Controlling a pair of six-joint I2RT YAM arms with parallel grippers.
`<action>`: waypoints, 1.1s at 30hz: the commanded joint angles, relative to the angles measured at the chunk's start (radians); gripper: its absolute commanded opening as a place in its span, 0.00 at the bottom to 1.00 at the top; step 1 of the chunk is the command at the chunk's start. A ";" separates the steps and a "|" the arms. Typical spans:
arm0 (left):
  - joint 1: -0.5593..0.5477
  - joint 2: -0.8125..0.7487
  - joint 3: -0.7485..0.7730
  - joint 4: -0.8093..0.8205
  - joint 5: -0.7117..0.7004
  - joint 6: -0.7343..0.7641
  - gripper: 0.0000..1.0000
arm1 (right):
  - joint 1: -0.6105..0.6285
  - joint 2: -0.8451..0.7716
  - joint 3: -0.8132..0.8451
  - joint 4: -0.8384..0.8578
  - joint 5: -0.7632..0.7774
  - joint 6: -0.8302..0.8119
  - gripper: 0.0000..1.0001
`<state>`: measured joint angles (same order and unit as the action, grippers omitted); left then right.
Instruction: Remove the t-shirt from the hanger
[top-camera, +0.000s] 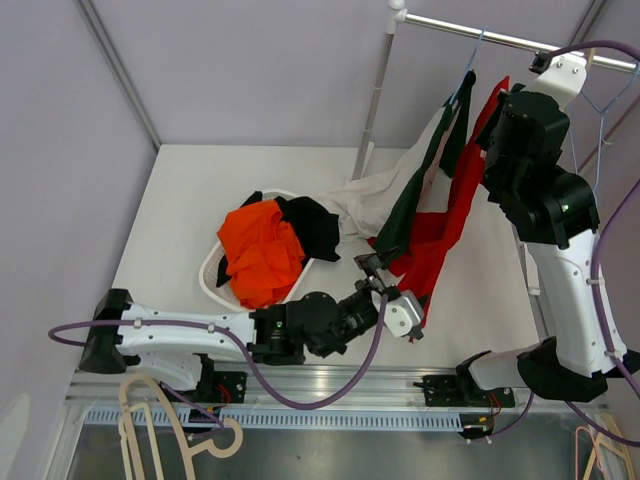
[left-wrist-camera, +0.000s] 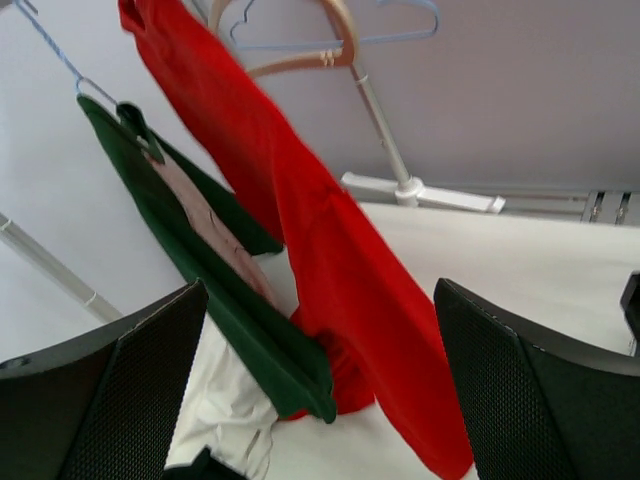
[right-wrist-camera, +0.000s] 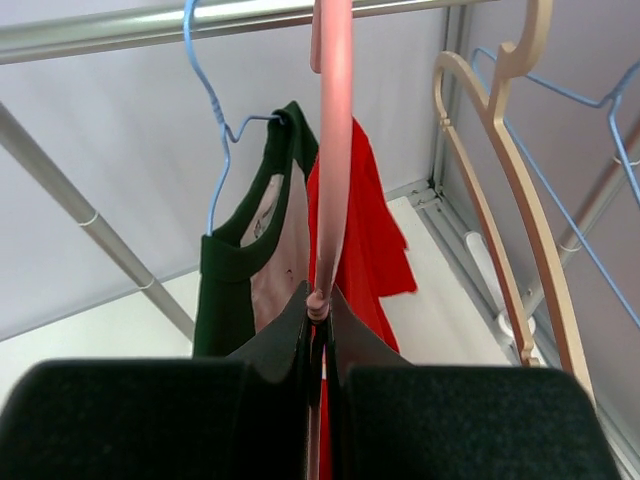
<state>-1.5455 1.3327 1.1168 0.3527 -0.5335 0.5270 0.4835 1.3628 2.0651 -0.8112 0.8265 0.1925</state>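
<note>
A red t-shirt (top-camera: 452, 215) hangs from a pink hanger (right-wrist-camera: 332, 150) on the rail at the back right, its hem trailing on the table. My right gripper (top-camera: 506, 105) is up at the rail, shut on the pink hanger's lower end (right-wrist-camera: 320, 305). The red t-shirt shows behind it (right-wrist-camera: 378, 240). A green t-shirt (top-camera: 415, 195) hangs beside it on a blue wire hanger (right-wrist-camera: 212, 110). My left gripper (top-camera: 380, 272) is well above the table, open and empty, facing the red t-shirt's lower part (left-wrist-camera: 350, 270) and the green one (left-wrist-camera: 240, 310).
A white basket (top-camera: 207, 270) holds orange and black clothes at mid-table. A white cloth (top-camera: 368, 195) lies by the rack pole (top-camera: 375, 90). A wooden hanger (right-wrist-camera: 510, 180) and blue wire hangers (right-wrist-camera: 590, 110) hang right of the pink one. A spare wooden hanger (top-camera: 150, 420) lies front left.
</note>
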 joint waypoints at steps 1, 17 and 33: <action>0.028 0.037 0.112 0.083 0.053 -0.007 1.00 | 0.015 -0.040 0.049 0.030 -0.010 0.028 0.00; 0.130 0.183 0.264 -0.058 0.173 -0.216 1.00 | 0.040 -0.027 0.096 0.035 -0.029 0.021 0.00; 0.131 0.106 0.198 -0.101 0.167 -0.285 0.01 | 0.049 0.001 0.129 0.046 -0.009 0.005 0.00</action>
<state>-1.4147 1.5085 1.3174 0.2562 -0.3843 0.2775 0.5240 1.3674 2.1498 -0.8322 0.7967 0.2073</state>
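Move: Just ahead and to the right of the open left hand, about 4 cm farther out, 6 cm right and level, hangs the near edge of the red t-shirt; the green t-shirt's middle is some 16 cm ahead of that hand, neither left nor right, and 7 cm below. From the right hand, shut on the pink hanger, that red edge lies roughly 17 cm back, 8 cm left and 14 cm lower. Reaching right and forward in a low arc, the left hand rises about 3 cm, then sinks again and brings its open fingers around the red t-shirt's near edge, some 6 cm from where it set out. There it stops and shuts, pinching the cloth while tipping slightly down. The right hand keeps its grip on the pink hanger and eases it up a couple of centimetres. ##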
